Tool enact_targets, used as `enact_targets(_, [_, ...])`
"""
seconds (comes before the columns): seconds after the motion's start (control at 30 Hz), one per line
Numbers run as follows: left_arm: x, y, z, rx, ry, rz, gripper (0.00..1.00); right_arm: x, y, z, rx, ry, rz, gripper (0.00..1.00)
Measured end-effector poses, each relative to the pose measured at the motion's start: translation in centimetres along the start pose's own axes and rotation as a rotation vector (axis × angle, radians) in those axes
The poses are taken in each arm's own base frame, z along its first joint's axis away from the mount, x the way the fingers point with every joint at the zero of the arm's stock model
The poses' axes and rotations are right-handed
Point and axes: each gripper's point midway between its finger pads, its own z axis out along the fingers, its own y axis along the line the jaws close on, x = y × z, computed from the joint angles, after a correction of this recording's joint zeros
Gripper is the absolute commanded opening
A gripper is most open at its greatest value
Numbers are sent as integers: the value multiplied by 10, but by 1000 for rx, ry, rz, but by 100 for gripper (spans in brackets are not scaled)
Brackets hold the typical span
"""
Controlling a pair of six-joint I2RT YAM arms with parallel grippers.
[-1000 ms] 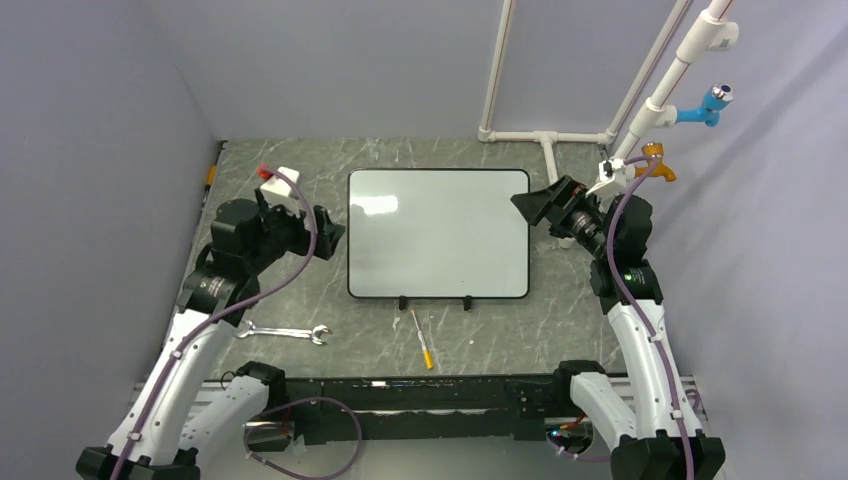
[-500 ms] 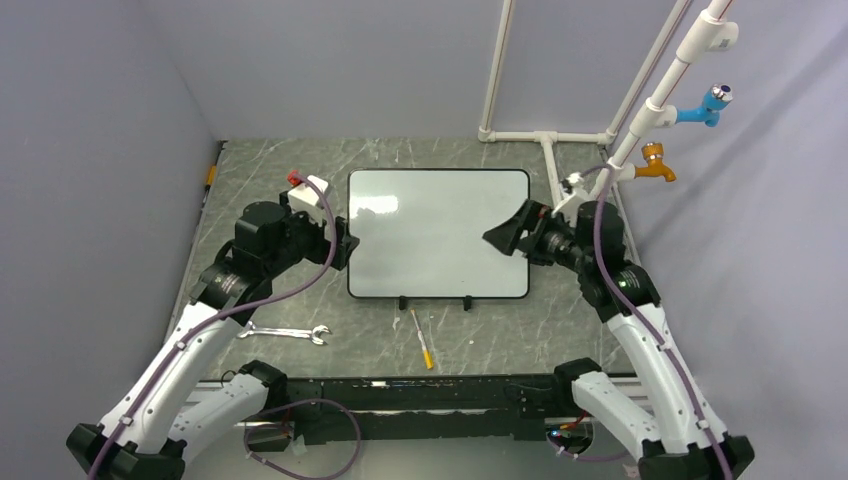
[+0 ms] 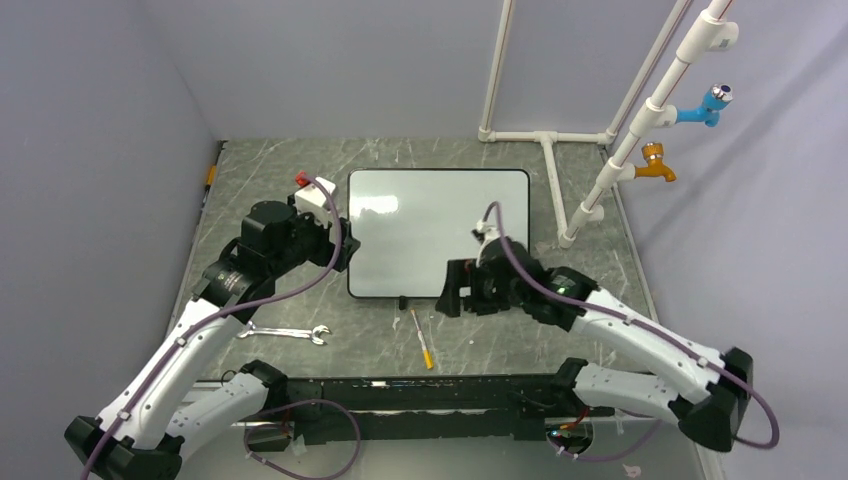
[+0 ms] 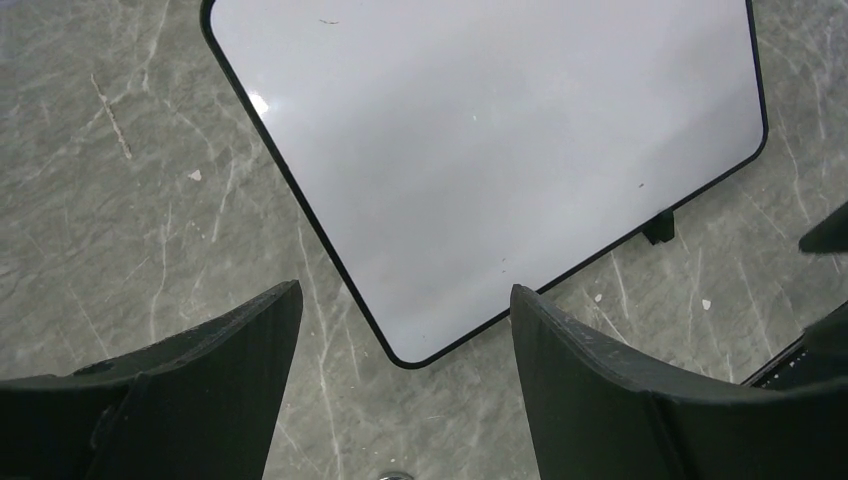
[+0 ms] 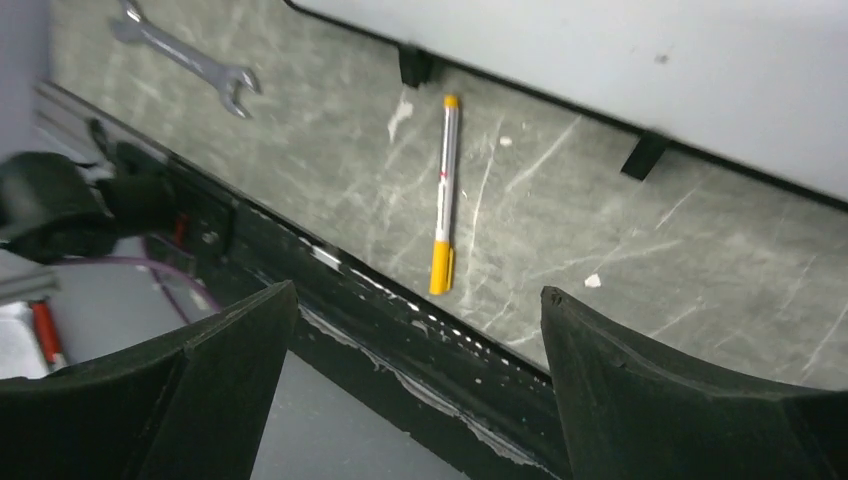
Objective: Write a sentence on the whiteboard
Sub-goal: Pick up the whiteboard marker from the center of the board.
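Observation:
The whiteboard (image 3: 438, 232) lies flat in the middle of the table, glossy white in a thin black frame, with two black clips on its near edge. No sentence shows on it; the surface is blank. My left gripper (image 3: 340, 245) hovers open over the board's near left corner (image 4: 405, 355), nothing between its fingers (image 4: 405, 290). My right gripper (image 3: 455, 290) hangs open above the board's near edge. An orange-capped marker (image 3: 424, 338) lies on the table before the board, and in the right wrist view this marker (image 5: 444, 195) sits just ahead of the open gripper (image 5: 418, 290).
A silver wrench (image 3: 285, 332) lies near left on the marble table top. White pipework (image 3: 560, 190) with a blue tap (image 3: 712, 100) and an orange tap (image 3: 655, 165) stands at the back right. A black rail (image 3: 420, 390) runs along the near edge.
My right arm swung from the board's right edge down and left to its near edge, above the marker. My left gripper shifted slightly towards the board's corner, its jaws a little narrower.

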Motion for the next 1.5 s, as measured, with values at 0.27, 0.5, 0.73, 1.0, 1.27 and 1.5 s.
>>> enact_targets(0.27, [-2,6,-2,-37,-6,1,79,73,-6,64,235,184,-124,66])
enact_targets(0.5, [-5,11,-5,-65,-19,2,78,93,-17,100,343,238,-158,56])
enact_targets(0.73, [-5,12,-6,-73,-21,2,79,81,2,123,324,205,-152,53])
enact_targets(1.0, [-6,14,-9,-86,-28,3,79,96,-11,147,376,251,-172,39])
enact_targets(1.27, [-7,16,-9,-100,-31,3,79,100,-12,157,389,264,-181,14])
enact_targets(1.5, [-7,18,-10,-108,-31,3,79,102,-10,157,383,269,-191,0])
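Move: The marker's middle lies about 9 cm to the right hand's left, 2 cm back and 17 cm below. Of the two black clips on the board's near edge, one stands some 13 cm left and 6 cm ahead, the other 1 cm right and 6 cm ahead. The whiteboard's middle is roughly 22 cm ahead and 5 cm left. From the left hand, the marker lies about 18 cm right, 10 cm back and 24 cm down. The right fingers come to pinch the marker across mid-barrel, going from nearly wide open to almost shut, most quickly at the last. The hand first drops fast, slightly back and left, then eases forward-left and sinks the rest, some 16 cm down and 9 cm left in all, the wrist tilting nearly 30 degrees so the fingers point steeply down. ##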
